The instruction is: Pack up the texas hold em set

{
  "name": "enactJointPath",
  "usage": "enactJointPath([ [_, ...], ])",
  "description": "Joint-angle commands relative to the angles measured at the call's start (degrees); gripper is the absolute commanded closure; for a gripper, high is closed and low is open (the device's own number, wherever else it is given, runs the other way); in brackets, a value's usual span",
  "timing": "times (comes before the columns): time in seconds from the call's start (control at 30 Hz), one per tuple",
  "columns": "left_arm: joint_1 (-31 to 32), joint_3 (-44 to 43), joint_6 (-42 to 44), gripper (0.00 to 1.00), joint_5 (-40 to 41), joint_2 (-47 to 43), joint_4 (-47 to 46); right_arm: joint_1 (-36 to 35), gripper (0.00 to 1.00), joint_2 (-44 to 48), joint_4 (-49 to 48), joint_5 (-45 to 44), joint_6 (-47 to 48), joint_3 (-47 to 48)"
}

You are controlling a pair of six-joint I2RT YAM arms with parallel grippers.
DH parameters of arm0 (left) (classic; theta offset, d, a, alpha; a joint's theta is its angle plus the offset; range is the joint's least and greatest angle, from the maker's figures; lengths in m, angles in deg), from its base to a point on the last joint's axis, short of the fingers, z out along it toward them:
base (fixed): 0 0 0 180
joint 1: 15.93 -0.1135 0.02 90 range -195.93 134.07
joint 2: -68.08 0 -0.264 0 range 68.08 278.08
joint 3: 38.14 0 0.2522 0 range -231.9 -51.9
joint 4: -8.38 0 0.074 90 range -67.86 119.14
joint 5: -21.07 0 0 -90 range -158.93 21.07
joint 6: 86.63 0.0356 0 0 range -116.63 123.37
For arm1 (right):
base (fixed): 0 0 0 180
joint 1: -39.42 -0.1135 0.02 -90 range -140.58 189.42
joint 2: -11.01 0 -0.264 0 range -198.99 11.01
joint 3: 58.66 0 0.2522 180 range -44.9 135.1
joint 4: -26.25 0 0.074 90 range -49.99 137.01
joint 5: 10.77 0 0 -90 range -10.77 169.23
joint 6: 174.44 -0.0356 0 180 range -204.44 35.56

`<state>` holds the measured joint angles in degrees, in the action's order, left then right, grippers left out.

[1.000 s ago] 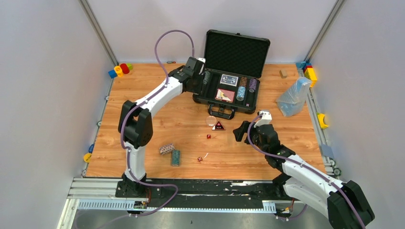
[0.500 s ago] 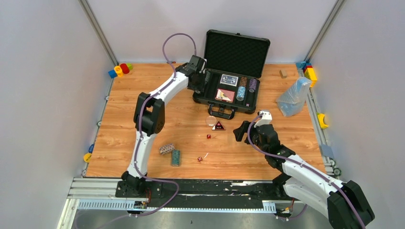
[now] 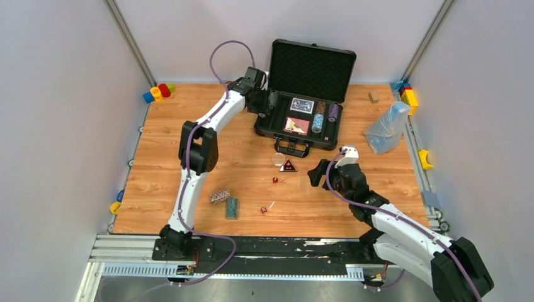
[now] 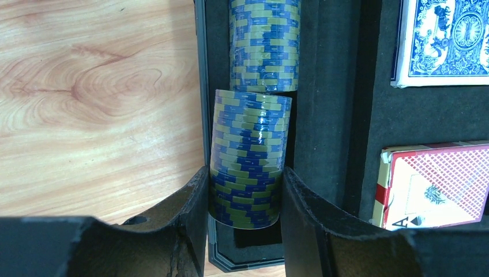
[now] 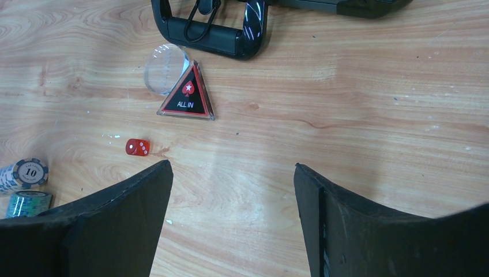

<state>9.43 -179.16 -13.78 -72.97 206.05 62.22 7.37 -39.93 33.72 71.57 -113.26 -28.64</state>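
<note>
The black case [image 3: 312, 69] lies open at the back of the table, with a blue deck [image 3: 302, 106], a red deck [image 3: 296, 125] and chip rolls in its foam. My left gripper [image 4: 245, 173] is shut on a blue-and-olive chip roll [image 4: 249, 161] over the case's leftmost slot, behind which another roll [image 4: 264, 46] lies. My right gripper [image 5: 233, 170] is open and empty over bare wood. Ahead of it are the triangular "ALL IN" button [image 5: 187, 99], a clear disc [image 5: 166, 69] and a red die [image 5: 137, 147]. Two chip rolls [image 3: 220, 196] and a second die [image 3: 262, 209] lie near the table front.
A clear plastic bag [image 3: 387, 128] lies right of the case. Toy blocks sit at the back left corner [image 3: 157, 92] and the back right corner [image 3: 408, 94]. The case handle [image 5: 207, 34] sticks out toward the button.
My left arm has stretched out and carried the chip roll a little farther back along the case's left edge. The right arm has not moved.
</note>
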Motion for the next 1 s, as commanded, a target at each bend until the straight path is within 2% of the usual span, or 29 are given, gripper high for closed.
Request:
enactJointPath([
  [0.0,0.52,-2.48,-1.91,0.78,-4.42,2.93,-6.19,-0.03,0.21,-0.25,-1.36,-0.98,0.13,2.47],
  [0.2,0.52,-2.78,-2.67,0.77,-4.77,2.42,-3.2,-0.05,0.21,-0.65,-1.27,-0.89,0.17,2.72],
  [0.3,0.54,0.99,-2.93,0.74,-5.52,0.16,-3.11,-0.05,0.21,-0.65,-1.19,-0.97,0.13,2.73],
  [0.37,0.75,3.9,-3.15,0.58,-6.74,-1.73,-4.78,-0.04,0.21,-0.64,-1.19,-0.96,0.14,2.73],
  [0.43,1.0,5.48,-3.1,0.25,-6.33,-2.86,-5.94,-0.08,0.21,-0.78,-1.22,-0.78,0.19,2.78],
  [0.5,1.08,5.59,-2.91,0.12,-5.65,-3.29,-5.87,-0.03,0.21,-0.92,-1.12,-0.75,0.16,2.86],
  [0.6,1.09,5.69,-2.73,0.09,-4.69,-3.77,-5.76,-0.03,0.21,-0.8,-1.01,-0.9,0.25,2.84],
  [0.77,1.09,7.3,-2.39,0.13,-2.95,-6.35,-6.33,-0.03,0.21,-0.52,-0.94,-0.97,0.25,2.82],
  [0.97,1.09,19.54,-1.99,0.13,-0.49,-17.4,-10.96,-0.02,0.21,-0.43,-0.92,-0.86,0.08,2.82],
])
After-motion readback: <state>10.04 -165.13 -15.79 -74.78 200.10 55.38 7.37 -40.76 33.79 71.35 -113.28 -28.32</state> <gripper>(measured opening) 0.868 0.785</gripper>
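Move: The left hand already grips the near end of a green chip stack, held slightly askew over the case's left channel. Its place there is centred about 1 cm ahead and 2 cm below the hand. At the same height, the far chip stack lies 8 cm ahead and 2 cm right, the red card deck 2 cm back and 10 cm right, and the blue deck 5 cm ahead and 11 cm right. From the right hand the place is roughly 25 cm ahead, 16 cm left and slightly lower. The left hand first stays over the near end of the case's left channel, keeping its grip on the chip stack, then opens its fingers nearly all the way and lets go of it. As they spread it sinks about 2 cm, shifts briefly about 1 cm to the right and returns, and draws back towards the case's near edge, ending some 3 cm behind where it began, with hardly any turn of the wrist. ##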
